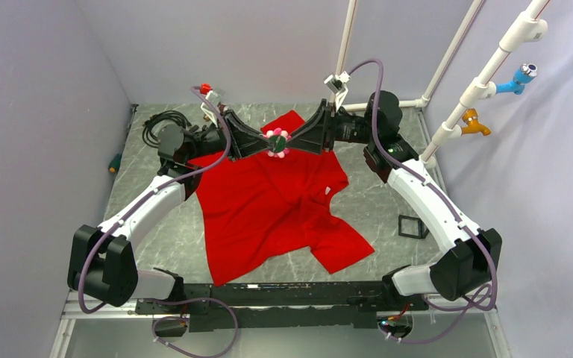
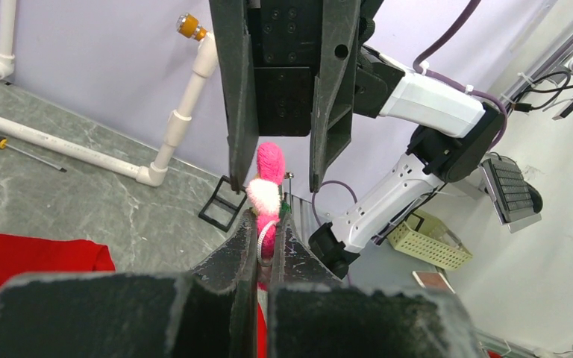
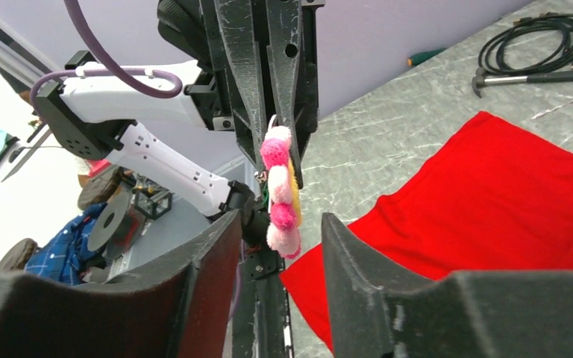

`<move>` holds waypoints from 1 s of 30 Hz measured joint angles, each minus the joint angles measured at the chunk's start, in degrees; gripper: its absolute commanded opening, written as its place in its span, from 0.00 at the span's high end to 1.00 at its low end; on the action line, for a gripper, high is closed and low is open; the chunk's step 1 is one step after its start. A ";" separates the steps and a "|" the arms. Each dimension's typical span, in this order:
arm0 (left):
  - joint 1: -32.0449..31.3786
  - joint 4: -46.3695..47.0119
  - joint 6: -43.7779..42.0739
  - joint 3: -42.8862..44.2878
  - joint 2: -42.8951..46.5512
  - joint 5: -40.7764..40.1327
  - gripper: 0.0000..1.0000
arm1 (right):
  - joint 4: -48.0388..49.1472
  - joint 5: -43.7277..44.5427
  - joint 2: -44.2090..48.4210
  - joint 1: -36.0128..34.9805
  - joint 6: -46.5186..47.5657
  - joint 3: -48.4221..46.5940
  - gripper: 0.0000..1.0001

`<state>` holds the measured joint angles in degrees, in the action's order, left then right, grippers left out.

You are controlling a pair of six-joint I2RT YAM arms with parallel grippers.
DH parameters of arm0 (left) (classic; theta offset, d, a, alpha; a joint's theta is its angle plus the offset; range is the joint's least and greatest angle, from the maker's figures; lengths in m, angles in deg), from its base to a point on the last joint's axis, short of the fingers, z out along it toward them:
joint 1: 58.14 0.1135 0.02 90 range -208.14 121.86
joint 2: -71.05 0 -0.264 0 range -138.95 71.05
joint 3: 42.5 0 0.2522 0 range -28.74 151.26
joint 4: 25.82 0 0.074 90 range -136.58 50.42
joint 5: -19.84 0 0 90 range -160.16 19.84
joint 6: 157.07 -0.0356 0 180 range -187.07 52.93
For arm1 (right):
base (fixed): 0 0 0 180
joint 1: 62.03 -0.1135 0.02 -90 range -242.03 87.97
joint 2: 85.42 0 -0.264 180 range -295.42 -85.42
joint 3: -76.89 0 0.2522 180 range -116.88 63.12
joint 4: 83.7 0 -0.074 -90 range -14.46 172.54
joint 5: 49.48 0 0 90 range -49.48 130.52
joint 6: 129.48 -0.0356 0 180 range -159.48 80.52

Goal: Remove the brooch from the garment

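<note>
The brooch [image 1: 277, 142], a fluffy pink and white flower with a yellow centre, hangs in the air over the far part of the red T-shirt [image 1: 276, 209]. The shirt lies crumpled on the table, its white neck label [image 1: 327, 191] showing. My left gripper [image 1: 268, 143] comes in from the left and is shut on the brooch's fluffy edge. My right gripper [image 1: 288, 141] faces it from the right, open, with its fingers on either side of the brooch [image 3: 282, 186] and not touching it. No cloth hangs from the brooch.
A coil of black cable [image 1: 160, 123] and a hammer [image 3: 530, 77] lie at the far left. A small black frame [image 1: 413, 226] sits right of the shirt. White pipes [image 1: 485, 82] rise at the back right. A screwdriver [image 1: 115, 160] lies at the left edge.
</note>
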<state>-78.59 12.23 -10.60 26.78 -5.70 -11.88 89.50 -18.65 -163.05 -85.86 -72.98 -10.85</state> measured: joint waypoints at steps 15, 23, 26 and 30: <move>0.00 0.48 0.17 0.13 -0.83 0.42 1.00 | -1.31 -0.33 -1.14 -0.59 1.33 0.00 1.00; 0.04 -0.09 0.13 0.13 -0.90 0.50 0.68 | -4.61 0.26 -1.11 -0.59 3.65 -0.87 1.00; 0.00 -0.68 -0.24 0.13 -0.87 0.57 0.59 | -7.17 1.22 -1.11 -0.57 4.98 -1.36 1.00; 0.00 -2.25 -0.94 0.13 -0.87 0.46 0.49 | -10.45 2.49 -0.92 -0.22 6.69 -1.40 1.00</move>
<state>-78.59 9.98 -11.54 26.92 -6.57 -11.42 79.05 -16.16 -163.97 -86.08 -66.29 -12.25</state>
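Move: The brooch is already pinched at its edge by the left fingers, its middle about 3 cm to the left hand's right. From the right hand's half-open fingers it lies some 3 cm to the left, about 1 cm lower, and level fore and aft. The right fingertips face the left ones, about 6 cm to the left hand's right. The garment's middle spreads roughly 37 cm beneath the brooch. The right hand eases down about 1 cm and shuts its fingers on the near edge of the brooch, taking hold opposite the left fingers, which keep their grip and stay almost in place. Only with the right fingers shut does the left hand open them to nearly half, letting go while still around the other edge and sinking about 1 cm, as the right hand, holding on, goes down another 1 to 1.5 cm and rolls some 5 degrees. ##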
